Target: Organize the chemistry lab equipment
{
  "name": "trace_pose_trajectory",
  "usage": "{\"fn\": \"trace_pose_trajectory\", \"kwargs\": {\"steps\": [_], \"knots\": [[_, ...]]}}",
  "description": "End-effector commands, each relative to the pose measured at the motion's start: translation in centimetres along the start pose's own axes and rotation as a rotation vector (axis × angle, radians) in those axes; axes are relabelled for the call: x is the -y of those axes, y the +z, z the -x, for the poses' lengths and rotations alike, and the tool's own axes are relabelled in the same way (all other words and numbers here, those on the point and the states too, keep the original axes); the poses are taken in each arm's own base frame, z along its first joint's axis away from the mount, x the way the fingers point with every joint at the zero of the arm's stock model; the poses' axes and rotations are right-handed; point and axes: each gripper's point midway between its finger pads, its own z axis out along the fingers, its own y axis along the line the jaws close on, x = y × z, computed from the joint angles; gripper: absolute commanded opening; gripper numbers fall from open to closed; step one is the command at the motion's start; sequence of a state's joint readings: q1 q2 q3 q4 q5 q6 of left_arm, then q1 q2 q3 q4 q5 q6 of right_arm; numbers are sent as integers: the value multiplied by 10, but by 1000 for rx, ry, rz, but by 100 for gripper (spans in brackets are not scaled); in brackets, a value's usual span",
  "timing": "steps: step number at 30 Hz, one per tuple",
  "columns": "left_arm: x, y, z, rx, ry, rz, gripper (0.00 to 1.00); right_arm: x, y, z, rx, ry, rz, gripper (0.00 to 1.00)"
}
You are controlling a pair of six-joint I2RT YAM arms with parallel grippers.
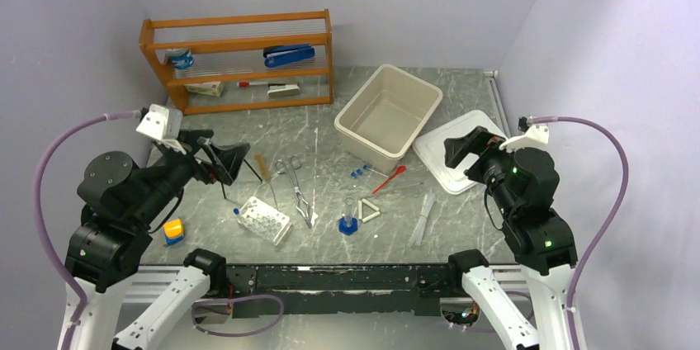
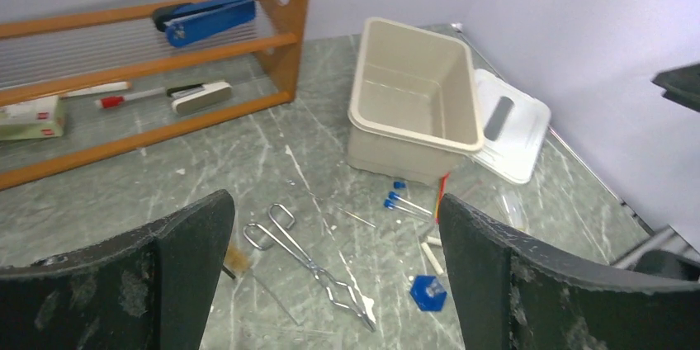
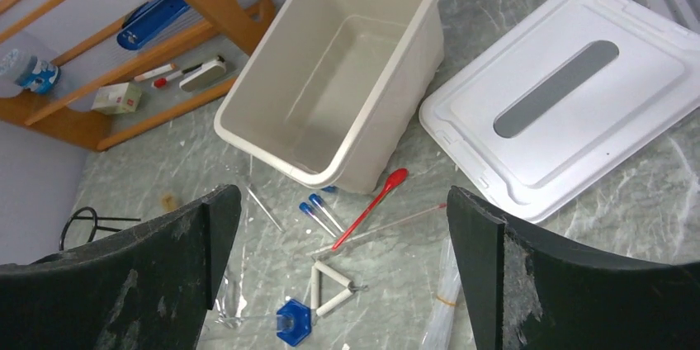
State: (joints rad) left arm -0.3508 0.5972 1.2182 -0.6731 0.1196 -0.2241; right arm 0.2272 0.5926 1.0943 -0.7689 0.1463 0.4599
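Observation:
The lab equipment lies scattered on the marble table. Metal scissor-forceps (image 1: 295, 189) (image 2: 309, 263) lie beside a bristle brush (image 1: 262, 167), and a white holed rack (image 1: 264, 219) sits nearer the front. A red spoon (image 1: 388, 179) (image 3: 376, 201), blue-capped vials (image 1: 361, 172) (image 3: 318, 211), a white triangle (image 1: 369, 211) (image 3: 334, 288) and clear tubes (image 1: 423, 216) lie right of centre. My left gripper (image 1: 219, 156) (image 2: 332, 210) hangs open and empty over the black wire tripod (image 1: 227, 160). My right gripper (image 1: 462, 152) (image 3: 342, 197) hangs open and empty above the white lid.
An empty beige bin (image 1: 388, 112) (image 3: 272, 131) stands at the back centre, its white lid (image 1: 458, 156) (image 3: 561, 94) lying to its right. A wooden shelf (image 1: 239, 61) with a blue stapler and stationery is at the back left. A yellow-and-blue block (image 1: 172, 231) sits front left.

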Motion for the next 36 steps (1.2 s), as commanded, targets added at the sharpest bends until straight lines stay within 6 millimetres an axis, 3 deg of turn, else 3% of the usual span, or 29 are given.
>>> {"fn": "trace_pose_trajectory", "kwargs": {"steps": [1,5,8,11,15,21,24,30,33,36], "knots": [[28,-7,-13,-20,-1,-167,97,2,-8,7,51,14,3,99],[22,1,-29,-76,-67,-135,97,-6,-8,6,28,-25,47,97],[9,7,-46,-136,-123,-54,97,-10,3,-3,-30,-67,67,95],[-7,13,-64,-191,-146,34,97,-18,21,-18,-90,-92,116,95],[-41,23,-95,-285,-173,226,97,-40,41,-38,-215,-90,227,86],[-81,41,-157,-445,-241,468,68,-68,56,-49,-272,-12,354,78],[-98,48,-179,-501,-236,562,64,-72,66,-54,-289,-2,357,74],[-131,70,-197,-532,-174,717,64,-92,84,-66,-299,-9,373,71],[-135,89,-208,-550,-180,706,63,-113,90,-64,-261,-21,416,70],[-142,104,-218,-571,-190,704,63,-116,104,-64,-233,-25,386,69]]}}
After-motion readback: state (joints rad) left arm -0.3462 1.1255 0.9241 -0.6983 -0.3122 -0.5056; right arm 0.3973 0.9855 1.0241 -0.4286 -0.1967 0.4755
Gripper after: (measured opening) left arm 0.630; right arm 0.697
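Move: Down and out from the left hand stands the black tripod, about 16 cm ahead, 10 cm to the left, its middle some 38 cm below. The orange brush's bristles lie 21 cm ahead and 2 cm left, the clear rack 5 cm ahead and 3 cm left, both about 44 cm down. From the right hand the tongs lie roughly 11 cm ahead, 36 cm left, 38 cm down; the bin is 22 cm ahead, 10 cm left, 32 cm down. Plunging some 25 cm after a slight backward swing, the left hand also reaches forward towards the tripod and edges left, its fingers tipping steeply down, turning counter-clockwise and closing to about two-thirds. The right hand, after a brief pause, sweeps left about 13 cm with some forward reach and a smaller drop, passing high near the bin towards the tongs' side, turning counter-clockwise and partly narrowing its empty fingers. ##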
